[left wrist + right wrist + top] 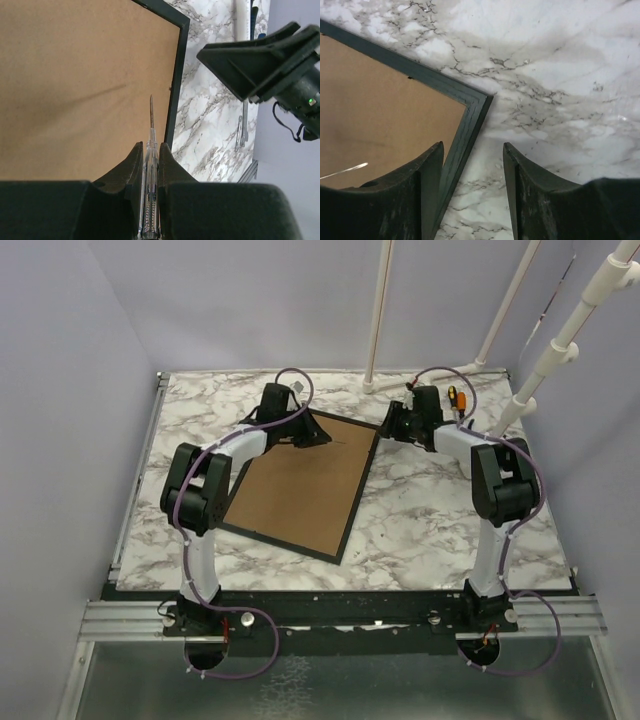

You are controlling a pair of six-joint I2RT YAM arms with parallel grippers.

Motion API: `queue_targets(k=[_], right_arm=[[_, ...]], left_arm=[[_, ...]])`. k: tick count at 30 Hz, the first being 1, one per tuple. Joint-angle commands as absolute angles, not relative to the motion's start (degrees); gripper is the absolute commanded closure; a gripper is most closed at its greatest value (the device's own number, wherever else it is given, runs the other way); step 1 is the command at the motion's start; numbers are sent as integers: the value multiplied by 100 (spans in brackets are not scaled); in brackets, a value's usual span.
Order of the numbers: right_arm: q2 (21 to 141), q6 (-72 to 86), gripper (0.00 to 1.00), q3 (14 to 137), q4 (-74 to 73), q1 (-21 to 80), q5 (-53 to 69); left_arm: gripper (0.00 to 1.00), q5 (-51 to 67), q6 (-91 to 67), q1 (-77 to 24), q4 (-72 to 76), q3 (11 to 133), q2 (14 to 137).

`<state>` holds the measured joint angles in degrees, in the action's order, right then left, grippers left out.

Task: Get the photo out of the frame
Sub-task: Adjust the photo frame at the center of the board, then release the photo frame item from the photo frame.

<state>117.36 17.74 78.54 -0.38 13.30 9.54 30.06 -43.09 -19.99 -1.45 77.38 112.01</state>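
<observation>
The frame (300,485) lies face down on the marble table, brown fibreboard back up inside its thin black border (177,80). The photo is hidden under that back. My left gripper (305,433) is at the frame's far edge, shut (150,146) on a clear-handled screwdriver (151,165). The blade points out over the brown board, close to the black border. My right gripper (392,423) is open (472,146) just above the frame's far right corner (475,107), one finger over the border and the other over marble. It holds nothing.
White pipes (380,310) rise from the back of the table, with more at the back right (560,340). A small orange-and-black item (455,397) sits near the right arm's wrist. A thin metal tool (241,132) lies on the marble right of the frame.
</observation>
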Motion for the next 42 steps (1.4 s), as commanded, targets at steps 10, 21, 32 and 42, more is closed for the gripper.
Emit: queue_targets(k=[10,21,32,42], right_arm=[[11433,4026,50,6203,2324,936,2732],[11921,4033,55,6633,2007,932,2873],[12263,4069,65,6907,1848,932,3035],[12333,4052,71,6935,1827,932,3066]], left_arm=[[100,4151,-3550,-2057,-1386,9849,12788],[100,4360,-3397,-2136,-2169,10680,13491],[100,4432,-3379,-2206,-2629,11042,13827],[100,4457,-3379,-2268,-2760,11133,13962]])
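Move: Ahead and to the right of the left hand, which holds a thin screwdriver, is its aim: the metal tab inside the frame's right side, about 4 cm farther out, 13 cm right and 8 cm lower. The far right corner is some 9 cm ahead and 16 cm right, the far-side tab 11 ahead and 10 right. The right hand's grip place on the frame's right side lies about 2 cm back, 2 left and 3 below; the corner is 3 ahead and 1 left. Swinging right about 5 cm and sinking 3 to 4, the left hand goes forward first, then eases slightly back, turning clockwise some 15 degrees and dipping to bring the screwdriver tip down to the tab. The right hand draws back nearly 4 cm, then comes left and a little forward, lowering; it rolls its left side up and narrows its fingers around the frame's right side below the corner. ##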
